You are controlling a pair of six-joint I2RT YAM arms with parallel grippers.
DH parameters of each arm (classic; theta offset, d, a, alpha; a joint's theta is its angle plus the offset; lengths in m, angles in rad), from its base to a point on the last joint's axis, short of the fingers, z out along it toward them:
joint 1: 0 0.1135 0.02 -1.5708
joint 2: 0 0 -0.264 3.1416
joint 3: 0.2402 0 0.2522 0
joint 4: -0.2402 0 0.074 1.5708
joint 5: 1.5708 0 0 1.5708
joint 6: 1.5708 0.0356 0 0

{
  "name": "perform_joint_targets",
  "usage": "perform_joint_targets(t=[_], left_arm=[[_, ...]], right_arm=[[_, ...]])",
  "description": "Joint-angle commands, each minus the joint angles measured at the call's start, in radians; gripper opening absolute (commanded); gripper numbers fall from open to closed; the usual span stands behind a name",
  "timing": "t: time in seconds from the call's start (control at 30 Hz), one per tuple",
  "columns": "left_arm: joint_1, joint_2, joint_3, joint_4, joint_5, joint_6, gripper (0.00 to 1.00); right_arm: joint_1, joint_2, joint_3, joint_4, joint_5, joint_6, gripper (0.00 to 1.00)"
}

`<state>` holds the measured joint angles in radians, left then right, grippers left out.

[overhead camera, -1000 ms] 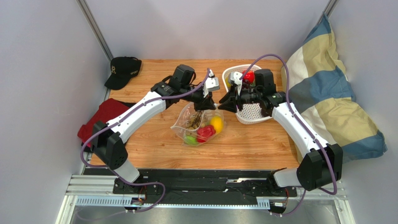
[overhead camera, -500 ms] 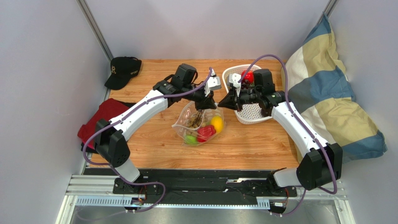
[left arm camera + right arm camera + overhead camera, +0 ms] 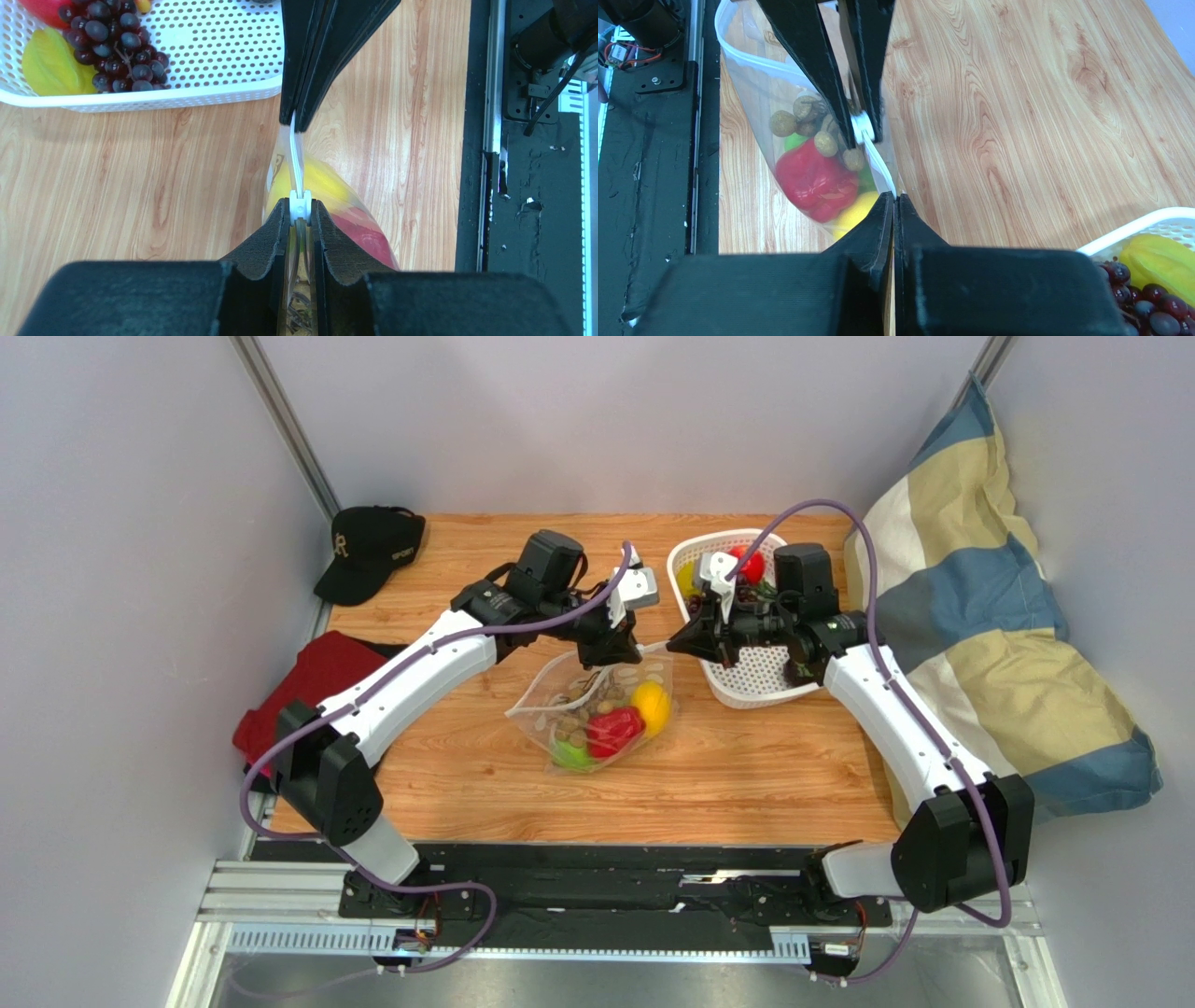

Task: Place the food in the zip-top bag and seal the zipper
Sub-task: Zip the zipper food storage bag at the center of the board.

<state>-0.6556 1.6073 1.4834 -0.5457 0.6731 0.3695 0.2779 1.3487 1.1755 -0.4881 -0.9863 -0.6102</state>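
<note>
The zip-top bag lies mid-table with a red pepper, a yellow lemon and green pieces inside. Its zipper is stretched taut between my two grippers. My left gripper is shut on the white slider of the zipper. My right gripper is shut on the bag's edge at the zipper's end, right of the left gripper. More food, dark grapes and a yellow piece, sits in the basket.
The white basket stands just behind and right of my right gripper. A black cap lies at the far left corner and a red cloth at the left edge. A striped pillow leans along the right side.
My right gripper has shut on the bag's edge and drawn slightly right, pulling the zipper straight. The left gripper has kept its hold on the slider.
</note>
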Motion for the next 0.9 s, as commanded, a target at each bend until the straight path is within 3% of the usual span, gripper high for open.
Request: perform_joint_targets(t=[0.0, 0.3, 0.4, 0.47, 0.53, 0.67, 0.87], left_arm=[[0.027, -0.063, -0.009, -0.065, -0.01, 0.022, 0.12], [0.076, -0.135, -0.02, -0.174, -0.018, 0.083, 0.14], [0.076, -0.165, -0.043, -0.172, -0.012, 0.095, 0.13], [0.076, -0.162, -0.048, -0.161, 0.023, 0.086, 0.13], [0.073, -0.149, -0.04, -0.139, 0.051, 0.068, 0.13], [0.054, -0.098, -0.011, -0.117, 0.08, 0.071, 0.13], [0.022, -0.072, -0.006, -0.091, 0.117, 0.068, 0.13]], right_arm=[[-0.037, -0.039, -0.02, 0.048, 0.081, 0.004, 0.0], [-0.077, -0.051, -0.066, 0.055, 0.158, 0.006, 0.0], [-0.077, -0.049, -0.05, 0.03, 0.094, 0.016, 0.0], [-0.068, -0.037, -0.022, 0.016, 0.045, 0.023, 0.28], [-0.034, -0.034, -0.007, 0.013, 0.031, 0.017, 0.7], [0.038, -0.037, 0.009, 0.036, 0.032, -0.029, 0.86], [0.119, -0.019, 0.023, 0.069, 0.044, -0.017, 0.83]])
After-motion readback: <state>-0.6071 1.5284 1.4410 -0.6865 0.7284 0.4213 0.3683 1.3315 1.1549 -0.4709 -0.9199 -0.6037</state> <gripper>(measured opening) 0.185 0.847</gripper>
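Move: Some 20 cm to the left of the left hand and 9 cm back, slightly lower, lies the far left end of the still-open zipper; this hand already holds the slider. The right hand, already pinching the zipper's right end, has that slider about 5 cm to its left and 1 cm back. In the bag, from the left hand, the yellow fruit is 8 cm back, 2 cm right and 11 cm down, the red pepper 12 cm back, 3 cm left and equally low. Drawing apart, the left hand keeps its grip on the slider and goes about 5 cm left while the right, still shut at first, goes right, forward and down by about 5 cm. Then the right fingers open wide, and that hand returns left and back, rising, until they stand either side of the zipper end; the left eases back towards its base and slightly right. ##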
